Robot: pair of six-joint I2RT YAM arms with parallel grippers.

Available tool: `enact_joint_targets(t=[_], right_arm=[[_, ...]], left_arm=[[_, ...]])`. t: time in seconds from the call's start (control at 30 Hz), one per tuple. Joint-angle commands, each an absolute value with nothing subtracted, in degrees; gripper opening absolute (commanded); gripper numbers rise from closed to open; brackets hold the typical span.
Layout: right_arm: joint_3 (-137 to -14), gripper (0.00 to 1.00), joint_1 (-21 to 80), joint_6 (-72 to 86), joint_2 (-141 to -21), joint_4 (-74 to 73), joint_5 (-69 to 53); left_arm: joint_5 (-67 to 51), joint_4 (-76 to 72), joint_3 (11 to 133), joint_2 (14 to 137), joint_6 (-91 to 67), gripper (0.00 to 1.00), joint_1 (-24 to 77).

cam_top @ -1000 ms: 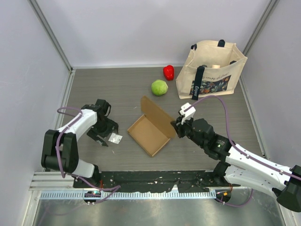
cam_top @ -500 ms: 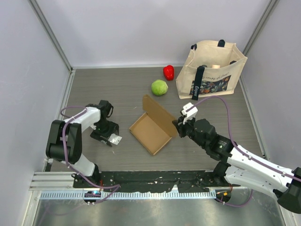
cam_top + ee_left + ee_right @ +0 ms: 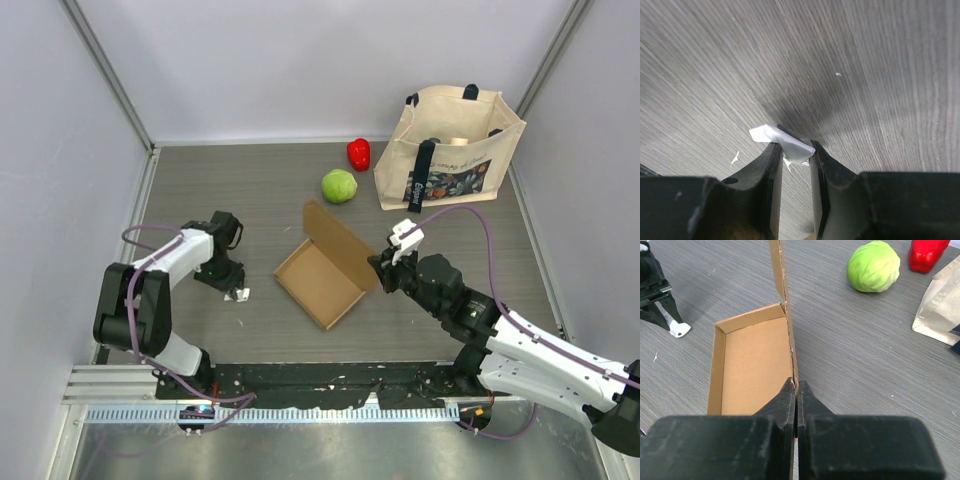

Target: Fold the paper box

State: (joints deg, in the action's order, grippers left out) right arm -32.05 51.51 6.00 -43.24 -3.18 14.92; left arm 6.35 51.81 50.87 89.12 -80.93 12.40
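Note:
The paper box (image 3: 318, 283) is a brown cardboard tray lying open mid-table, its lid flap (image 3: 338, 243) standing up along the right side. My right gripper (image 3: 375, 268) is shut on the near end of that upright wall; in the right wrist view the card edge (image 3: 789, 340) runs straight into the closed tips (image 3: 796, 385). My left gripper (image 3: 236, 292) points down at the table left of the box. Its fingertips (image 3: 794, 150) pinch a small white paper scrap (image 3: 785, 142) against the tabletop. The scrap (image 3: 680, 330) also shows under the left gripper in the right wrist view.
A green cabbage (image 3: 339, 186) and a red pepper (image 3: 358, 153) lie behind the box. A beige tote bag (image 3: 450, 150) stands at the back right. Grey walls close in the table on the left, back and right.
The left gripper has gone from wide open to closed down on the white scrap, shifting slightly over it. The right gripper and box have barely moved.

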Motion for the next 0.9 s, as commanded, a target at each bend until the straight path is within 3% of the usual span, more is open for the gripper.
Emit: enact_joint_targets(t=[0.0, 0.2, 0.4, 0.6, 0.63, 0.67, 0.77, 0.87], right_arm=[[-32.17, 0.01, 51.42, 6.24, -43.33, -0.35, 14.24], [-32.52, 0.01, 51.33, 5.98, -45.96, 2.11, 13.27], [-33.22, 0.01, 51.33, 6.33, -50.26, 4.48, 10.99], [-33.49, 0.01, 50.37, 5.45, -54.31, 9.31, 10.12], [-33.75, 0.01, 49.67, 5.10, -55.62, 9.84, 8.80], [-34.19, 0.01, 48.53, 4.75, -56.16, 9.93, 7.14], [-35.94, 0.01, 45.37, 3.87, -58.62, 9.49, 2.03], [-37.96, 0.01, 42.11, 4.13, -60.55, 8.79, -3.85]], left_arm=[[13.01, 53.88, 50.71, 81.32, -78.42, 0.27, 12.65], [8.80, 46.33, 51.32, 72.08, -66.83, 0.17, 16.08], [4.05, 39.82, 55.45, 68.55, -61.08, 0.19, 24.86], [-4.81, 29.81, 56.17, 73.11, -56.96, 0.23, 31.99], [-8.75, 27.53, 54.77, 73.47, -56.43, 0.28, 31.99], [-10.44, 22.03, 53.97, 73.74, -55.47, 0.48, 31.99], [-10.99, 18.99, 53.79, 74.27, -54.23, 0.70, 31.73], [-9.59, 19.77, 55.45, 73.92, -48.89, 0.77, 31.38]])
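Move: The left hand already has the white tag between its fingers just above the table; the open box's tray, where the tag is bound, has its middle about 19 cm to this hand's right, 2 cm farther out and some 4 cm higher. The raised lid stands roughly 4 cm right of the tray's middle and 5 cm beyond it. From the right hand, pinching the lid's edge, the tray is about 10 cm left, 2 cm ahead and 15 cm below. Up first, then swinging right for about 16 cm with a little forward, the left hand takes the pinched tag from table height to over the tray, some 12 cm higher; its wrist turns clockwise nearly 50 degrees while the fingers tip forward out of straight down, then open to let go. The right hand, still pinching the lid, sinks and shifts left, then goes forward, about 3 cm each way, bringing the box nearer. ##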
